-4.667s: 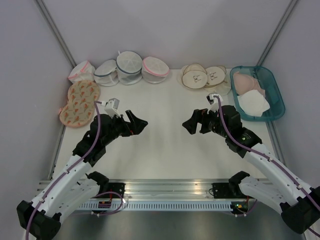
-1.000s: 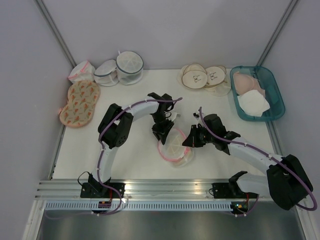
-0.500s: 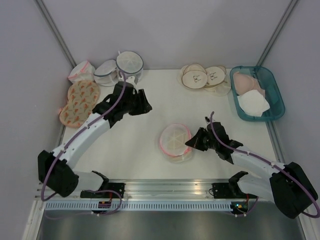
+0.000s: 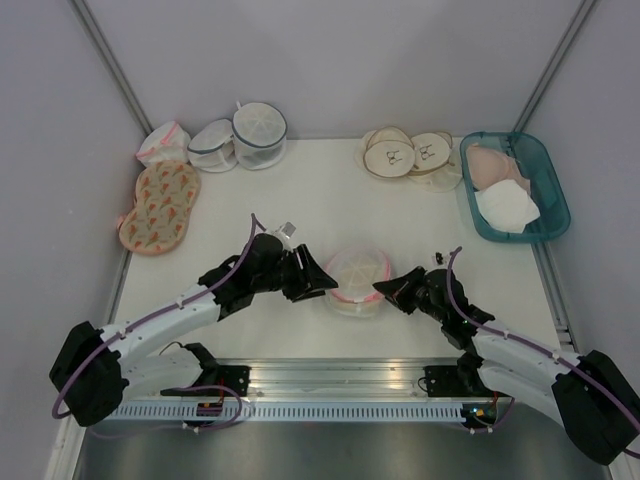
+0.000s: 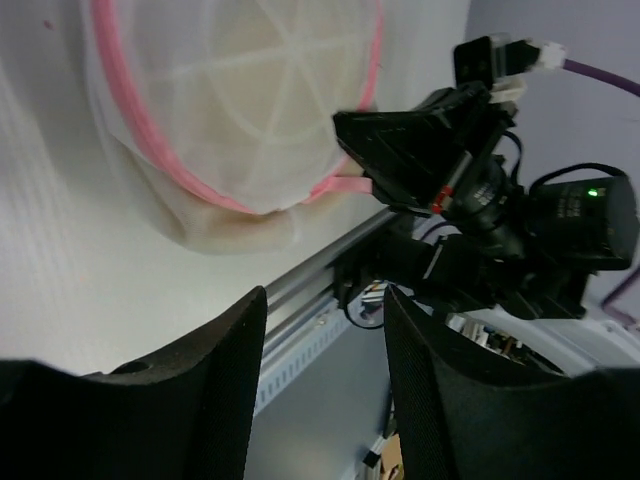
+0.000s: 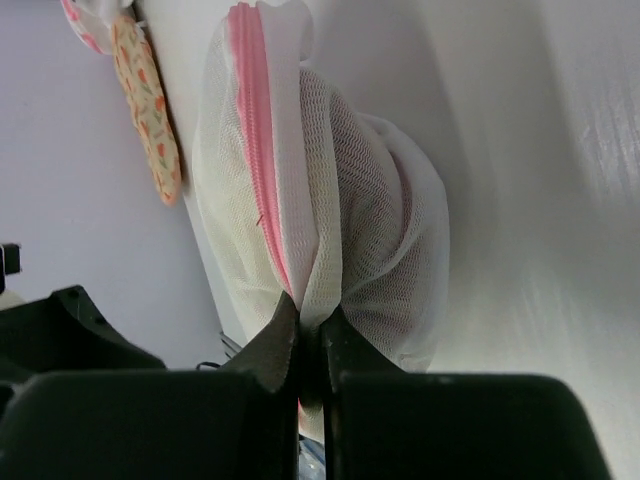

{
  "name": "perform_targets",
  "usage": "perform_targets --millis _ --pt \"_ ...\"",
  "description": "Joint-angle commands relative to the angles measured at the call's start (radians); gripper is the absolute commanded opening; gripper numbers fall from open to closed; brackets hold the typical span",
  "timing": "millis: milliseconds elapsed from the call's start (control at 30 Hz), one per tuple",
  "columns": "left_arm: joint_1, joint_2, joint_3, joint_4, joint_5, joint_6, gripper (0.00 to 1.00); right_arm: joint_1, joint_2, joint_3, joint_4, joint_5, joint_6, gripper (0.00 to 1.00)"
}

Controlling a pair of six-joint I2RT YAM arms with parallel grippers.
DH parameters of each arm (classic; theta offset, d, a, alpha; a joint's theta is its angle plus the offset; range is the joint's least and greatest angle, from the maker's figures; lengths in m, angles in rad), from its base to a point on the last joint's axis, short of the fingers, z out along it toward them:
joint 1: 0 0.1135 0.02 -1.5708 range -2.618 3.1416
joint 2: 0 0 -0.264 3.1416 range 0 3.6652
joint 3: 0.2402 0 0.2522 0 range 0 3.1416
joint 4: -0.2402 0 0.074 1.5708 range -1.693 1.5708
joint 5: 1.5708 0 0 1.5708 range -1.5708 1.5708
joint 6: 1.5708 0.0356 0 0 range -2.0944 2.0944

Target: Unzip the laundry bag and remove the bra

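The laundry bag, a round white mesh dome with a pink zipper rim, lies in the middle of the table, near the front. My right gripper is shut on a fold of its mesh at the right edge; the right wrist view shows the fingertips pinching white fabric beside the pink zipper. My left gripper hovers open just left of the bag, nothing between its fingers. In the left wrist view the bag lies ahead of that gripper. The bra is hidden; only a cream tint shows through the mesh.
Two white mesh bags with grey-blue rims and a small pink-edged pouch sit at the back left, beside an orange patterned item. Beige round pads and a teal bin of garments are at the back right. A metal rail runs along the near edge.
My left gripper has swung from the back left down to the bag's left side and stands open. The right gripper has come down and closed on the mesh, the bag staying about where it was.
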Motion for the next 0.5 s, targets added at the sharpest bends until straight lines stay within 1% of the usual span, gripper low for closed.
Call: perform_targets --millis 0,33,100,133,167,333,400,467 --pt "-0.050 -0.069 -0.043 0.155 0.003 -0.199 0.56 0.013 -0.014 -0.012 0.092 0.053 0.102 0.01" --pt "-0.085 -0.080 -0.052 0.160 -0.029 -0.220 0.56 0.019 -0.009 -0.017 0.093 0.062 0.115 0.00" --pt "-0.143 -0.074 -0.067 0.226 -0.055 -0.271 0.57 0.028 0.000 -0.021 0.118 0.073 0.122 0.00" --pt "-0.156 -0.065 -0.069 0.232 -0.075 -0.280 0.57 0.040 0.008 -0.026 0.129 0.081 0.130 0.00" --pt "-0.163 -0.037 -0.072 0.238 -0.081 -0.304 0.56 0.047 0.014 -0.026 0.145 0.084 0.133 0.01" --pt "-0.186 0.066 -0.110 0.394 -0.107 -0.368 0.56 0.097 0.038 -0.026 0.190 0.127 0.151 0.00" --pt "-0.188 0.116 -0.098 0.410 -0.113 -0.375 0.56 0.111 0.040 -0.027 0.205 0.141 0.158 0.01" --pt "-0.189 0.135 -0.092 0.425 -0.118 -0.387 0.57 0.132 0.032 -0.034 0.214 0.164 0.167 0.00"
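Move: The right hand already pinches the laundry bag's pink zip edge. From the left hand, the pink zip tab at those fingertips lies about 9 cm right, 3 cm back and some 6 cm below; the bag's middle is roughly 6 cm right, 1 cm ahead and 10 cm lower. From the right hand, the tab is some 1 cm left, 2 cm back and 1 cm below, the bag's middle about 5 cm left, 3 cm ahead and 4 cm below. With its fingers staying open, the left hand goes about 5 cm right and some 3 cm back towards the pink tab beside the right fingertips, arching up over the first stretch and then sinking about 4 cm, while its wrist tilts roughly 10 degrees. The right hand keeps its shut pinch on the zip edge and eases the bag about 1.5 cm left and a little up to meet the left hand. ##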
